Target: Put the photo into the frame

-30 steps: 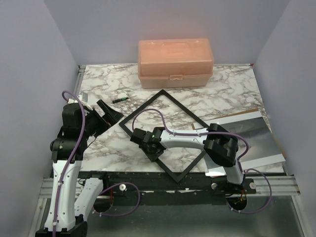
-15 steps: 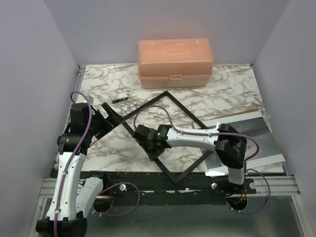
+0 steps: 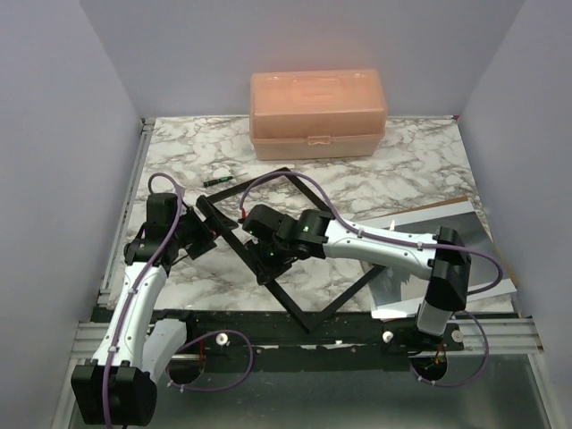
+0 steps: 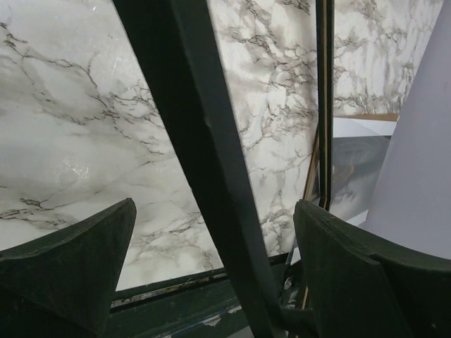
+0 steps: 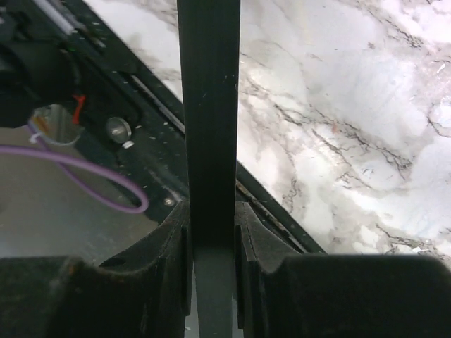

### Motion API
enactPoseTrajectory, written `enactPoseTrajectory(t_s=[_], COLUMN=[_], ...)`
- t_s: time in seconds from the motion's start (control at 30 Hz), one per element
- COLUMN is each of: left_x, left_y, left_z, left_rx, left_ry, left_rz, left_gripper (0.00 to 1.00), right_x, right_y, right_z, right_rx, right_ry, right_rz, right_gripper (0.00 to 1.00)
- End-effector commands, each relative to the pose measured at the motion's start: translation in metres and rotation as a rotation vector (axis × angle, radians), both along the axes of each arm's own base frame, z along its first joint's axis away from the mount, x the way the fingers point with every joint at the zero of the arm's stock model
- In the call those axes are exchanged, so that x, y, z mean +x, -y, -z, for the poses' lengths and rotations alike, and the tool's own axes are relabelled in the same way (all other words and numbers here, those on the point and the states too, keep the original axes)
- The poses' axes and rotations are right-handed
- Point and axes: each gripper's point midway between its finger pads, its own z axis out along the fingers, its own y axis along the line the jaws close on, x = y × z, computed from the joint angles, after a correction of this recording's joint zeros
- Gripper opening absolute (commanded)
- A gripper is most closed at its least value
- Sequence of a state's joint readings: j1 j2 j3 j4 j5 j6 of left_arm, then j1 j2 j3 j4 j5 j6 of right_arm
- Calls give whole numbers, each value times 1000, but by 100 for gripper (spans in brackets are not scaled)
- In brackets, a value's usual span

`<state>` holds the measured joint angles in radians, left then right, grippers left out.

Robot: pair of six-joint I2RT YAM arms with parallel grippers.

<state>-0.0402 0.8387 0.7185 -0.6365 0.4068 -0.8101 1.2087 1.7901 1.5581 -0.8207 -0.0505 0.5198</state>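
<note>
The frame (image 3: 344, 299) is a thin black rectangle, tilted up off the marble table. My right gripper (image 3: 265, 264) is shut on its left bar. In the right wrist view both fingers press that black bar (image 5: 208, 105) at the right gripper (image 5: 211, 218). My left gripper (image 3: 207, 228) stands open at the frame's upper left. In the left wrist view the frame's bar (image 4: 204, 162) runs between the wide-apart fingers of the left gripper (image 4: 215, 211) without touching them. The photo (image 3: 447, 241), a grey glossy print, lies flat at the right, and the left wrist view shows the photo (image 4: 352, 169) past the frame.
A peach plastic box (image 3: 317, 112) stands at the back of the table. A small dark screwdriver (image 3: 217, 180) lies near the frame's upper left corner. A brown backing panel (image 3: 458, 199) lies under the photo. The black rail (image 3: 268, 335) runs along the near edge.
The right gripper has carried the frame's left bar up and to the left, tilting the frame. The left arm has swung in so its open fingers straddle the frame's bar.
</note>
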Motion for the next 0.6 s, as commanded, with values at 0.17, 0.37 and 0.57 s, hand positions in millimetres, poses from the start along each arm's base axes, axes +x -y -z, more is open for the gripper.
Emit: enactPoseTrajectory(t_s=[0.17,0.37,0.57], left_x=[13,14,13], left_y=[7,6,8], left_z=[8,2,-6], left_rx=[-88,-105,-128], left_ry=[39,83,107], left_rz=[-24,-41,-39], left_gripper=[88,75,62], right_x=[-14,-20,-17], right_y=[-1,-1,1], right_z=[-48,-48,-47], right_rx=[122,134,129], right_ry=[-33,-57,-42], right_rz=[-25,-43,-30], right_gripper=[1,1,1])
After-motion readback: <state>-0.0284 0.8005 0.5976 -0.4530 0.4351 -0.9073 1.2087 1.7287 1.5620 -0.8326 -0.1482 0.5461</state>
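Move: The frame's left bar runs just below the left hand's open fingers, some 2 cm ahead, 1 cm to the right and 3 cm below. The frame's far-left corner is about 5 cm ahead, 2 cm left and 3 cm below; the green pen lies roughly 18 cm ahead, 2 cm left, 16 cm down on the table. The right hand already pinches this bar farther back; the left hand's spot on it is about 11 cm ahead and 9 cm left, at its own height. Down about 2 cm over the raised left bar goes the left hand, then back up 1.5 cm with a slight creep forward, its fingers starting to close around the bar from wide open to about two-thirds. The right hand keeps its pinch, lifting the bar a further 3 cm early on and drawing it back some 2 cm. ##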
